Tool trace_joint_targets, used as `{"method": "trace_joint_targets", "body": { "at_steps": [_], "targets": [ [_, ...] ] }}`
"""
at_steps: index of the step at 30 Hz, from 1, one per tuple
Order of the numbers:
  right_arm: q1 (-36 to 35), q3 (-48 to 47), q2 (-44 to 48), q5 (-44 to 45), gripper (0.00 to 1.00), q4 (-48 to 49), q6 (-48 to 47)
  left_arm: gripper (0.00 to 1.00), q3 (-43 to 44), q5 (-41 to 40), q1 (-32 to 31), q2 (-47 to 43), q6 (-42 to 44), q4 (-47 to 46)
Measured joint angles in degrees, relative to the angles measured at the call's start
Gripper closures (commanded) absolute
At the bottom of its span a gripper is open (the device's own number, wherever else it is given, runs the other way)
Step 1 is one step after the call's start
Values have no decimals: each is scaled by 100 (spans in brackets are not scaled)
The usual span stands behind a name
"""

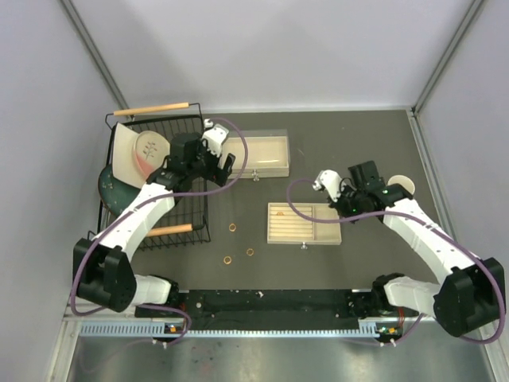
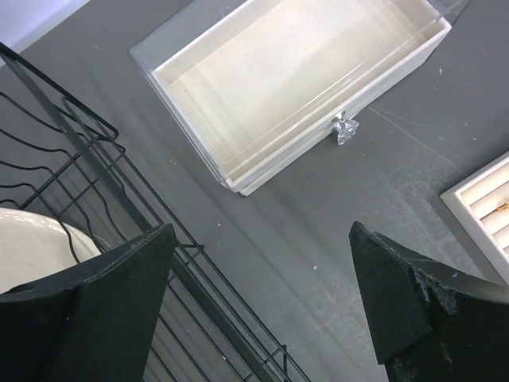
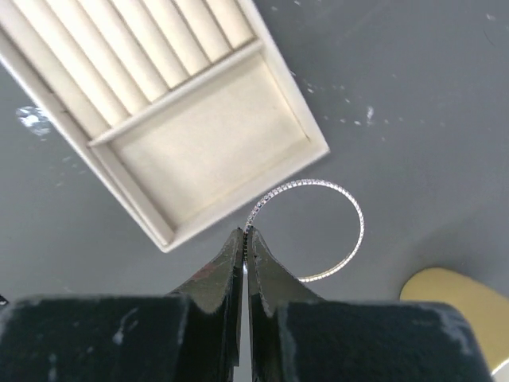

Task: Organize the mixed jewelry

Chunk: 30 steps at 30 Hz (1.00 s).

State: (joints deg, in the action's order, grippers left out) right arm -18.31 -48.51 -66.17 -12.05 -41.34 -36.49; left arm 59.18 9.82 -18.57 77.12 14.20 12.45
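Note:
A thin silver bracelet hoop (image 3: pixel 359 223) sticks out from the tips of my right gripper (image 3: pixel 246 235), which is shut on its wire just off the corner of the beige slotted tray (image 3: pixel 199 159). In the top view the right gripper (image 1: pixel 343 208) sits at the tray's (image 1: pixel 305 233) right end. Three small gold rings (image 1: pixel 231 227) (image 1: pixel 227 259) (image 1: pixel 250 252) lie on the dark table left of the tray, and one more ring (image 1: pixel 279 212) rests in the tray. My left gripper (image 1: pixel 225 171) (image 2: pixel 262 227) hangs open and empty between the wire rack and the clear box.
A clear-lidded box (image 1: pixel 266 155) (image 2: pixel 238 179) with a small knob stands behind the tray. A black wire rack (image 1: pixel 159 231) (image 2: pixel 79 135) at the left holds a pale plate (image 1: pixel 139 151) and a green bowl (image 1: pixel 107 187). A yellow cup (image 1: pixel 402 185) (image 3: pixel 453 294) stands beside the right arm.

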Motion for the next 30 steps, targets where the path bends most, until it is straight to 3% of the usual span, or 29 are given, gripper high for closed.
{"method": "trace_joint_targets", "body": {
  "at_steps": [10,28,30],
  "targets": [
    [-1095,-116,-748,264,100,-20,367,3,-17,267,339,-262,-238,0],
    [-1320,-114,-1840,387,100,570,525,3,-96,566,649,-391,-361,2],
    [-1322,-111,-1884,385,96,629,529,3,-96,584,649,-391,-363,2]
  ]
}}
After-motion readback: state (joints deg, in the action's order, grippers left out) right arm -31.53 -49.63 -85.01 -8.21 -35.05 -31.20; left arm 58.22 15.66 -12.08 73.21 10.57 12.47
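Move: The right hand, with the bracelet already pinched in its shut fingers, is above the tray's right edge. The open compartment's middle is some 5 cm left, 2 cm ahead and 8 cm below. The ring rolls are about 17 cm left and 2 cm ahead, the tray's knob 12 cm left and 6 cm back, and the yellow mug 19 cm right and 12 cm ahead. From the left hand the compartment is roughly 33 cm right, 12 cm back and 17 cm down. Keeping the bracelet pinched, the right hand first swings left over the tray's right edge, easing back slightly, then sinks about 7 cm into the open compartment beside the ring rolls while still edging left, its fingers tipping some 10 degrees nearer to straight down. The left hand, empty and wide open, draws off about 3 cm left towards the dish rack and rises about 2 cm before settling. ##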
